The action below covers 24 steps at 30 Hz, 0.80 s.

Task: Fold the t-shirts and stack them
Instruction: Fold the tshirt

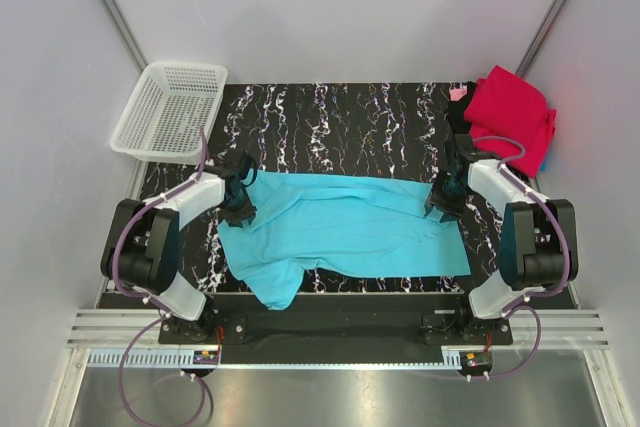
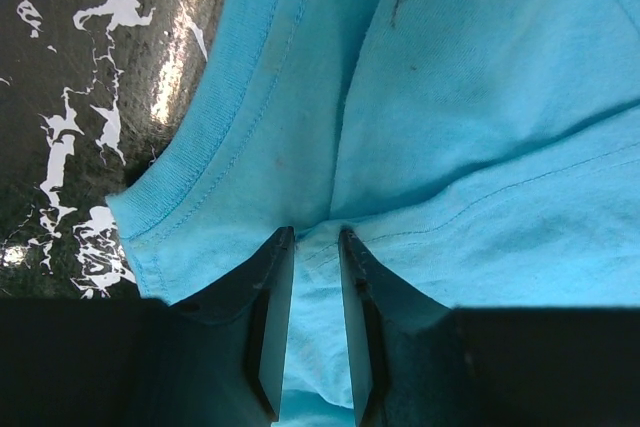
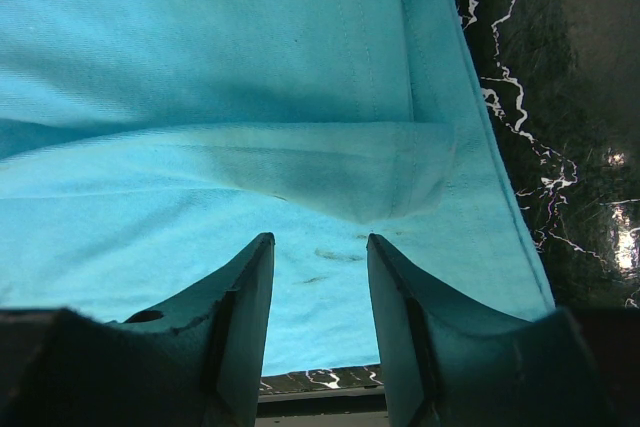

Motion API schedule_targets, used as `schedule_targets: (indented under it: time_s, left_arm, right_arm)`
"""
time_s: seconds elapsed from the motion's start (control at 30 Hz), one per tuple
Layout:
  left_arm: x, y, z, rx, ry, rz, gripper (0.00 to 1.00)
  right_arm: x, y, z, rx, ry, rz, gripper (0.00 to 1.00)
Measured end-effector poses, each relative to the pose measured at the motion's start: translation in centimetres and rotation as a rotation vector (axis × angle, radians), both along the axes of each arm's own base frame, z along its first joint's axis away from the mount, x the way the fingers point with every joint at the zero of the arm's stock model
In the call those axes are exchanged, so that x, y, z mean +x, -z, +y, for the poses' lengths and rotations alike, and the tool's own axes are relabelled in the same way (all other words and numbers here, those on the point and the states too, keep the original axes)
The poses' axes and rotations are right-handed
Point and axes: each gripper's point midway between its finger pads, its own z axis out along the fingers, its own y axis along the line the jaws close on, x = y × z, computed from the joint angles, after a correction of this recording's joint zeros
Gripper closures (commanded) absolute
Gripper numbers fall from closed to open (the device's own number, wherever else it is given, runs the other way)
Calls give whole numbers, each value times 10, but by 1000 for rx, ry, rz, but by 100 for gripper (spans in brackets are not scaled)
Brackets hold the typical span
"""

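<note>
A turquoise t-shirt (image 1: 350,232) lies spread sideways across the dark marbled table (image 1: 340,122). One sleeve hangs over the near edge at the left. My left gripper (image 1: 240,212) is at the shirt's left end. In the left wrist view my left gripper (image 2: 316,232) stands narrow beside the ribbed collar (image 2: 220,117), with a ridge of the t-shirt (image 2: 480,97) lying between its fingers and creases meeting at the tips. My right gripper (image 1: 442,205) is at the right end. In the right wrist view my right gripper (image 3: 320,239) stands open over flat t-shirt cloth (image 3: 200,67), a raised fold just ahead.
A crimson red shirt (image 1: 515,112) is heaped at the back right corner, with pink and black cloth peeking out beside it. A white mesh basket (image 1: 185,66) stands at the back left, half off the table. Grey walls close in on both sides.
</note>
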Motion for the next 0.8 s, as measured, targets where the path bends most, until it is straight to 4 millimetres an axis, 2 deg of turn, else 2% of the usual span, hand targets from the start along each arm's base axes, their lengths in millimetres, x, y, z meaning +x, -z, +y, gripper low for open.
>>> schedule_targets:
  time_s: [0.07, 0.23, 0.63, 0.77, 0.8]
  left_arm:
    - [0, 0, 0, 0, 0, 0, 71]
    - [0, 2, 0, 1, -1, 6, 82]
    - [-1, 0, 0, 1, 0, 6, 83]
    - [-1, -7, 0, 0, 1, -3, 92]
    - [0, -10, 0, -2, 2, -9, 100]
  right_arm:
    - [0, 0, 0, 0, 0, 0, 51]
    - [0, 0, 0, 0, 0, 0, 51]
    - [0, 0, 0, 0, 0, 0, 51]
    - [0, 0, 0, 0, 0, 0, 51]
    - [0, 0, 0, 0, 0, 0, 51]
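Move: The loose end of the t-shirt's folded-over flap lies right between the left hand's parted fingertips, about 1 cm below the hand point. The shirt's left corner sits some 6 cm to the hand's left and 1 cm back; the sleeve that sticks out towards the bases is roughly 15 cm back and 8 cm right. From the right hand, that flap end is about 48 cm left, level with it, and 3 cm down. The flap's loose end is gathered by the left hand, its fingers pointing down onto the cloth: it stays in place while the fingers close from about a third open to nearly shut, pinching the fabric. Only then does the hand start straight up, by about 1 cm, the wrist hardly turning. ##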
